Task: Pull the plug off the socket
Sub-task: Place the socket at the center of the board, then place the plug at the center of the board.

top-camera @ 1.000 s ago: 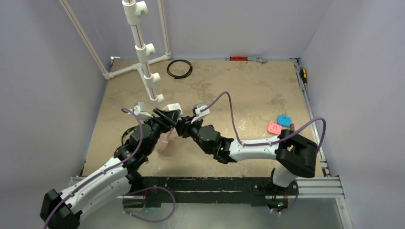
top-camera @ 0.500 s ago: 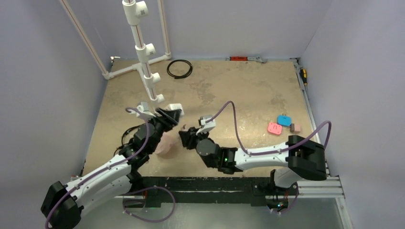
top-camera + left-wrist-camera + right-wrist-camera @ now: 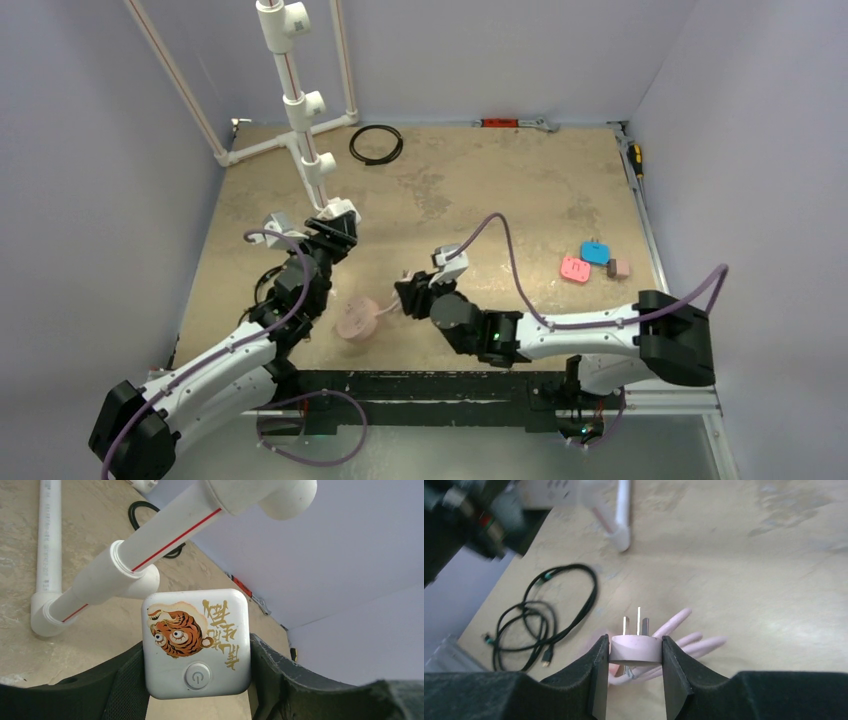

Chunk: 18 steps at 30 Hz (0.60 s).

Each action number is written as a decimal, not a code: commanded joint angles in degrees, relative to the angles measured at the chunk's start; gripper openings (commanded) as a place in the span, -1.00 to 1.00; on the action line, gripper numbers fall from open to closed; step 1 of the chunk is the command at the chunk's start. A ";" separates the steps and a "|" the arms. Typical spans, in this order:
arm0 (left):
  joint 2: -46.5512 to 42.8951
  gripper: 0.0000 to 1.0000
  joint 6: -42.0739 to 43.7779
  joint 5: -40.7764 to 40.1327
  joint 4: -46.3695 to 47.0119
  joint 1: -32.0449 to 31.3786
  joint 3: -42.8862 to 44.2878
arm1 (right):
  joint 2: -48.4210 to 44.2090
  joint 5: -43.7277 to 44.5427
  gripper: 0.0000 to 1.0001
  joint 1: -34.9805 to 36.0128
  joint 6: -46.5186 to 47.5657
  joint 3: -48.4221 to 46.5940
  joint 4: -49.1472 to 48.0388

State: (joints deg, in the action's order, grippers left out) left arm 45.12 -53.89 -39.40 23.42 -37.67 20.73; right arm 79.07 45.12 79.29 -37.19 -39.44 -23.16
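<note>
My left gripper [image 3: 336,222] is shut on the socket [image 3: 341,210], a white cube. In the left wrist view its face with a tiger sticker and a power button [image 3: 196,642] sits between my fingers [image 3: 122,680]. My right gripper [image 3: 408,297] is shut on the plug [image 3: 635,648], a flat round pink disc whose three bare metal prongs point away. The plug is apart from the socket, which shows blurred at the top left of the right wrist view [image 3: 551,492]. The plug's pink cable [image 3: 355,320] leads to a round pink thing between the arms.
A white PVC pipe stand [image 3: 300,100] rises right behind the left gripper, close to the socket [image 3: 150,555]. A black cable coil [image 3: 376,143] lies near the back wall. Small pink [image 3: 574,268] and blue [image 3: 596,252] blocks lie at the right.
The grippers were together at mid-table. Now the left one has moved back and left with the socket, and the right one has drawn toward the near edge with the plug, uncovering the round pink thing on the plug's cable.
</note>
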 commanded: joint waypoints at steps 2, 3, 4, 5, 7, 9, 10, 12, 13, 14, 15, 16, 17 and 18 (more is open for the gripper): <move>0.67 -1.00 3.39 7.90 -1.76 -0.09 4.98 | -10.05 3.41 -1.00 -7.59 7.08 0.85 3.00; 1.39 -1.00 3.88 9.63 -2.62 -0.12 5.55 | -11.43 3.04 -1.00 -9.35 7.70 0.70 4.73; 2.18 -1.00 4.04 11.35 -2.91 -0.11 5.85 | -13.13 2.39 -1.00 -11.24 8.66 0.96 5.68; 2.89 -1.00 4.07 12.61 -2.97 -0.07 5.94 | -14.76 1.77 -1.00 -13.05 9.57 1.40 6.33; 5.13 -1.00 3.92 15.41 -2.33 -0.12 5.92 | -17.92 1.22 -1.00 -17.35 10.95 2.11 8.70; 7.77 -1.00 3.22 18.28 -1.05 -0.19 5.50 | -20.56 -0.15 -1.00 -21.81 11.29 2.90 11.47; 9.23 -1.00 2.63 19.52 0.64 -0.21 5.07 | -21.70 -1.33 -1.00 -24.06 11.24 3.80 12.50; 12.51 -1.00 1.85 21.80 3.36 -0.49 4.42 | -23.69 -3.28 -1.00 -28.20 10.82 5.66 13.78; 14.56 -1.00 1.39 22.61 4.23 -0.72 4.26 | -24.45 -4.62 -1.00 -30.14 10.45 6.58 14.17; 16.03 -1.00 1.16 23.36 5.37 -1.09 4.15 | -25.09 -5.95 -1.00 -32.38 10.13 7.66 14.20; 17.34 -1.00 1.12 23.74 6.08 -1.64 4.07 | -25.44 -7.55 -1.00 -34.45 9.81 8.64 13.82; 18.43 -1.00 1.19 23.76 6.45 -2.44 4.08 | -25.61 -9.24 -1.00 -36.91 9.51 9.62 13.43; 19.43 -1.00 1.48 23.61 6.67 -3.26 4.01 | -25.44 -11.34 -1.00 -39.51 9.00 10.46 12.88; 20.25 -1.00 1.74 23.44 6.69 -4.06 3.93 | -24.91 -13.41 -1.00 -41.97 8.59 11.00 12.42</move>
State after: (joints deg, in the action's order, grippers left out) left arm 63.02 -51.90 -18.96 23.38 -39.09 24.32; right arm 54.13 40.10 44.07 -27.66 -30.92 -10.59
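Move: The board's centre, where the socket held by the left hand is headed, lies about 17 cm to that hand's right, 5 cm ahead and 19 cm below; the white pipe elbow is some 5 cm ahead, 5 cm left and 20 cm down. From the right hand, holding the freed plug, the pink adapter lies roughly 38 cm right, 10 cm ahead and 16 cm down, while the pink puck is 11 cm left, level fore-and-aft and 10 cm lower. Rightward and increasingly down, the left hand carries the socket about 9 cm across and 7 cm lower towards the board's centre, swinging its fingers clockwise and tipping them down. Ahead of it the right hand sweeps the plug right and forward, away from the socket towards the pink adapter, some 25 cm, first rising and then starting to sink, turning clockwise; both keep their grips. ##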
